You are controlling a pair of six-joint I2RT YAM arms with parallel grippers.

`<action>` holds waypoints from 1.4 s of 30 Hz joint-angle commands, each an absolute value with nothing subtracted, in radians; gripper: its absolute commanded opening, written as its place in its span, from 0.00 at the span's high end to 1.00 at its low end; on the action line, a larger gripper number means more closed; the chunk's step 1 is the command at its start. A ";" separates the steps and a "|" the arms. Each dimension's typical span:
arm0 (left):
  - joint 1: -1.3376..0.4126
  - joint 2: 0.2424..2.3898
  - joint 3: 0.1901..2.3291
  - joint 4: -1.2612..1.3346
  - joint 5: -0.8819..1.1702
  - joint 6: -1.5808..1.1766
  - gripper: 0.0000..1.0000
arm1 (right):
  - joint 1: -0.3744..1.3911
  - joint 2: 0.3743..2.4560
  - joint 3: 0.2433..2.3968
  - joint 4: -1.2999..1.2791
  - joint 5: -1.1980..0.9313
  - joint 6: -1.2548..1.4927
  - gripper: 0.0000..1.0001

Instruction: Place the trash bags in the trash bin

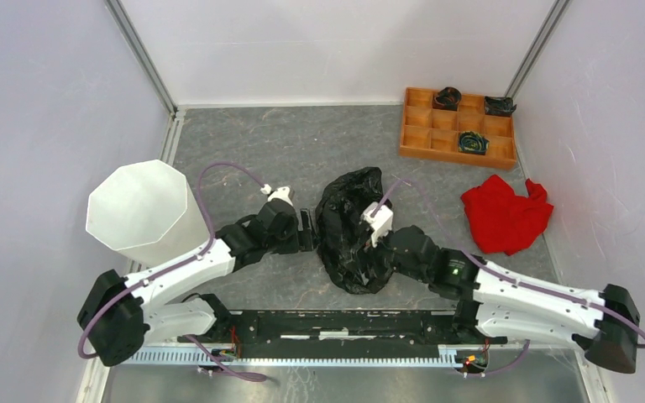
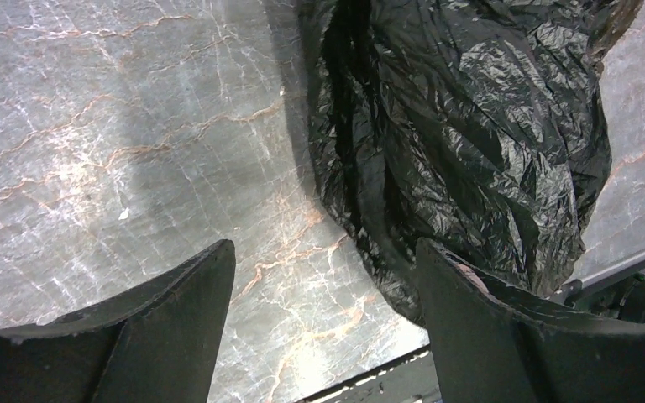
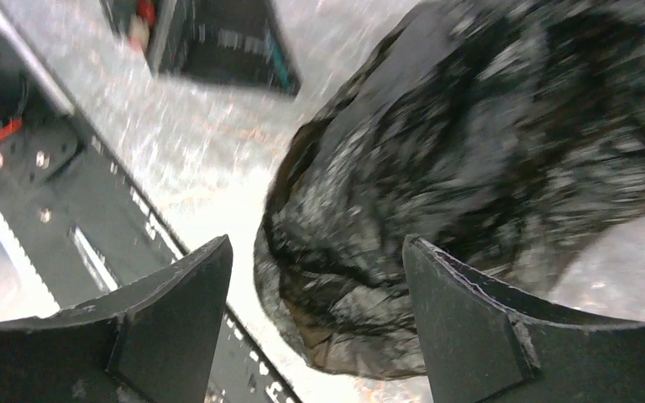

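The trash bag [image 1: 348,227], crumpled glossy black film, lies on the grey marbled table in the middle of the top view. The white faceted trash bin [image 1: 138,210] stands upright at the left, apart from the bag. My left gripper [image 1: 306,231] is low at the bag's left edge; in the left wrist view the left gripper [image 2: 323,252] is open over bare table, with the bag [image 2: 470,143] against its right finger. My right gripper [image 1: 371,239] hangs over the bag's near part. The blurred right wrist view shows that gripper [image 3: 315,252] open, the bag [image 3: 437,168] lying loose between its fingers.
A red cloth [image 1: 504,217] lies at the right. An orange compartmented tray [image 1: 445,156] with dark rolled items sits at the back right. The arms' black base rail [image 1: 344,323] runs along the near edge, close to the bag's near end. White walls enclose the table.
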State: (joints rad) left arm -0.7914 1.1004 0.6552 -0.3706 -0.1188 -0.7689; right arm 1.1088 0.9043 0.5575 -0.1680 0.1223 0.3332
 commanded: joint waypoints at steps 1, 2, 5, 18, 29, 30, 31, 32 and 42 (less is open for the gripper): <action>-0.788 1.139 0.681 -0.279 -0.116 -0.789 0.17 | 1.061 0.847 0.670 -0.272 0.369 0.280 0.20; -0.788 1.146 0.685 -0.268 -0.121 -0.788 0.19 | 1.019 0.852 0.682 -0.289 0.386 0.280 0.21; -0.781 1.182 0.711 -0.238 -0.121 -0.785 0.23 | 0.819 0.889 0.693 -0.297 0.313 0.263 0.22; -0.702 1.480 0.817 -0.127 -0.078 -0.731 0.27 | 0.573 1.300 0.718 -0.049 0.129 0.162 0.18; -0.653 1.559 0.778 0.078 0.029 -0.767 0.47 | 0.543 1.502 0.782 0.130 0.058 0.165 0.81; -0.652 1.555 0.778 0.084 0.023 -0.768 0.47 | 0.542 1.488 0.767 0.138 0.055 0.169 0.87; -0.651 1.555 0.778 0.095 0.017 -0.770 0.48 | 0.543 1.470 0.750 0.147 0.048 0.173 0.91; -0.649 1.561 0.780 0.105 0.017 -0.770 0.49 | 0.542 1.458 0.731 0.155 0.037 0.178 0.95; -0.645 1.620 0.824 0.036 -0.029 -0.751 0.98 | 0.543 1.400 0.693 0.087 0.060 0.195 1.00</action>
State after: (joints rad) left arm -0.6491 1.6394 0.7868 0.0612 0.0093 -0.7685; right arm 0.5468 1.4422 0.7029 0.1085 0.0261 0.1795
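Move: The loose black trash bag lies with its middle about 7 cm ahead of the left hand, 13 cm to its right and 7 cm below; its near-left edge reaches close to that hand. From the right hand the bag's middle is roughly 11 cm ahead, in line sideways and 11 cm below. The trash bin stands some 35 cm to the left of the left hand, about level with it. The red cloth lies around 15 cm ahead and 35 cm to the right of the right hand. The right hand, open, swings up and forward over the bag and off to the right, turning some 25 degrees clockwise, then sinks to the bag's far right part about 18 cm farther out, drifts back a little left and shuts its fingers on the film, rising a couple of centimetres with it pinched. Meanwhile the left hand slides about 10 cm forward and 5 cm right while sinking some 5 cm to the bag's left edge, its fingers closing almost shut there and pinching that edge. ##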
